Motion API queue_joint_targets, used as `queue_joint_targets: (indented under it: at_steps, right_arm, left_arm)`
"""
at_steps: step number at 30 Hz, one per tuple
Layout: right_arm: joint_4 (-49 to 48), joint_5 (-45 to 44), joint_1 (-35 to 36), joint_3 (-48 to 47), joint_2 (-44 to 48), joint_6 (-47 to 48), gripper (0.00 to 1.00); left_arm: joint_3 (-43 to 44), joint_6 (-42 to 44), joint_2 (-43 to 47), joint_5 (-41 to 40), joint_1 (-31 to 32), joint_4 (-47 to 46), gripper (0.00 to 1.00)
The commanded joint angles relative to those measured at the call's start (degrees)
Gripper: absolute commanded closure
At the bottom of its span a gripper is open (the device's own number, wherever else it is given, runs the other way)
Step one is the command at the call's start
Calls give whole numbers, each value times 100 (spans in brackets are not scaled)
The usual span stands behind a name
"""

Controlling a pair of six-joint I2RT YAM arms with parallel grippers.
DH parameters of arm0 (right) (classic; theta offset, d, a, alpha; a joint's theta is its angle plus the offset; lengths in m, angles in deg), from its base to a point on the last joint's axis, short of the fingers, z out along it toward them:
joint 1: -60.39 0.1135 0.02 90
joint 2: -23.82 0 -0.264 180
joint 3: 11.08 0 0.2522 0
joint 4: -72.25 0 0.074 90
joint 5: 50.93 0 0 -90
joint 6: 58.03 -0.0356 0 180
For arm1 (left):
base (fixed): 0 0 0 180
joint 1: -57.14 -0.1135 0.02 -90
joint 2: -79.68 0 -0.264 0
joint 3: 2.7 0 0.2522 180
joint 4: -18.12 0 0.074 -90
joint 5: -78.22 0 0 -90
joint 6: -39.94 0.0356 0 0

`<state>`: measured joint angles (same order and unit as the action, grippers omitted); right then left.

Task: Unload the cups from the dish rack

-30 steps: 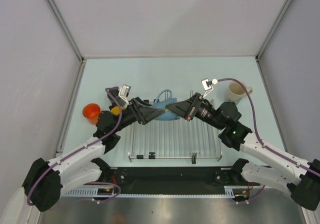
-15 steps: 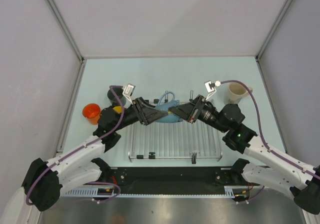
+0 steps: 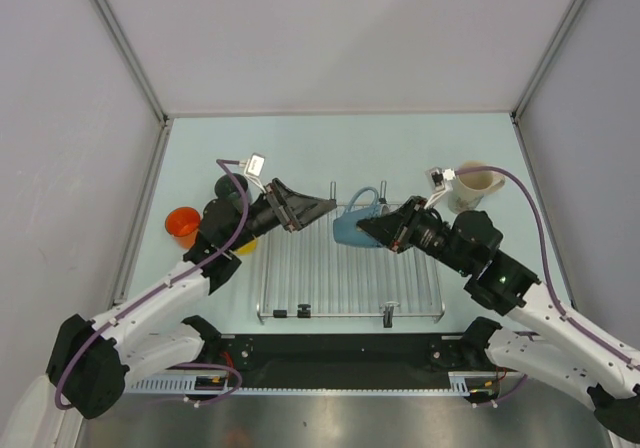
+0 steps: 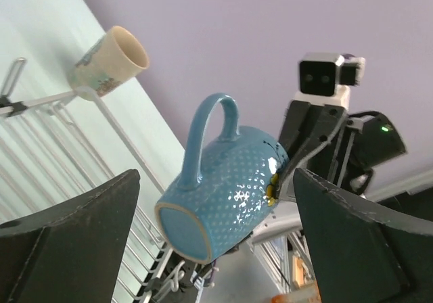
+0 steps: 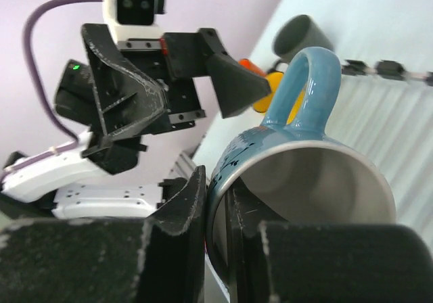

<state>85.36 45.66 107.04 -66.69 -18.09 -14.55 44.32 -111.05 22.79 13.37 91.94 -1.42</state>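
My right gripper (image 5: 218,208) is shut on the rim of the blue cup (image 5: 257,147), one finger inside and one outside. It holds that cup (image 3: 353,227) tilted on its side over the far edge of the dish rack (image 3: 350,278), handle up. Just to the cup's left, my left gripper (image 3: 316,208) stands wide open. In the left wrist view the blue cup (image 4: 226,181) hangs beyond the spread fingers (image 4: 74,235), clear of both. The cream cup (image 3: 478,186) stands on the table at the far right.
An orange cup (image 3: 182,224) stands on the table left of the rack, with a yellow cup (image 5: 284,90) and a dark grey cup (image 5: 301,36) close by, partly hidden by my left arm in the top view. Cage walls close in both sides.
My left gripper has opened, let go of the blue cup and moved a little toward the far side of the table. The right gripper has kept the cup and moved it slightly right.
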Motion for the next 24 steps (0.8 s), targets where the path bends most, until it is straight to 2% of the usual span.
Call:
queue_joint_targets:
  at_steps: [1, 5, 7, 8, 12, 14, 18, 19, 24]
  right_arm:
    - [896, -1181, 2, -1130, -44, 817, 100]
    - [2503, -2730, -7, -2596, -1148, 1627, 100]
    - [2901, -3574, -7, -3047, -1564, 1969, 100]
    - [3321, -3873, -16, -3501, -1801, 2024, 100]
    - [4203, -5201, -243, -4076, -2662, 1955, 100]
    - [4536, -5186, -577, -4025, -2708, 1622, 100]
    - [4565, -4283, -1727, -3262, -2305, 1225, 100]
    - [4530, -4263, -1799, -2894, -2052, 1190, 100]
    - [4696, -4281, -2107, -2338, -1645, 1031, 100]
  left_arm:
    - [313, 324, 106, -492, -71, 612, 0]
    - [226, 526, 397, -1256, -71, 1482, 0]
    - [155, 571, 528, -1380, -71, 1668, 0]
    - [155, 640, 616, -1520, -71, 1947, 0]
    - [366, 887, 714, -1820, -71, 2862, 0]
    - [383, 931, 792, -1969, -71, 3215, 0]
    - [226, 888, 950, -2031, -71, 3295, 0]
    - [190, 879, 968, -2014, -71, 3286, 0]
    - [50, 808, 872, -1935, -71, 3251, 0]
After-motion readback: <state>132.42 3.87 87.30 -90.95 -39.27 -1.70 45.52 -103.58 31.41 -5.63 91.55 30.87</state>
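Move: Ahead and to the right of the right hand, which already holds the blue cup by its rim, the cream cup stands on the table about 24 cm farther out, 31 cm to the right and 27 cm down. The rack's far right corner is some 19 cm ahead, 17 cm right and 28 cm lower. From the left hand, open beside the blue cup, the cream cup lies roughly 20 cm ahead, 41 cm right and 26 cm below. Sweeping the blue cup away in a still-closed grip, the right hand first arcs forward some 13 cm with a small rise, then swings about 20 cm right and sinks across the rack towards the cream cup, rolling, turning clockwise and tipping its fingers down. The left hand, already free and wide open, sinks about 8 cm and draws off left, turning counter-clockwise. ##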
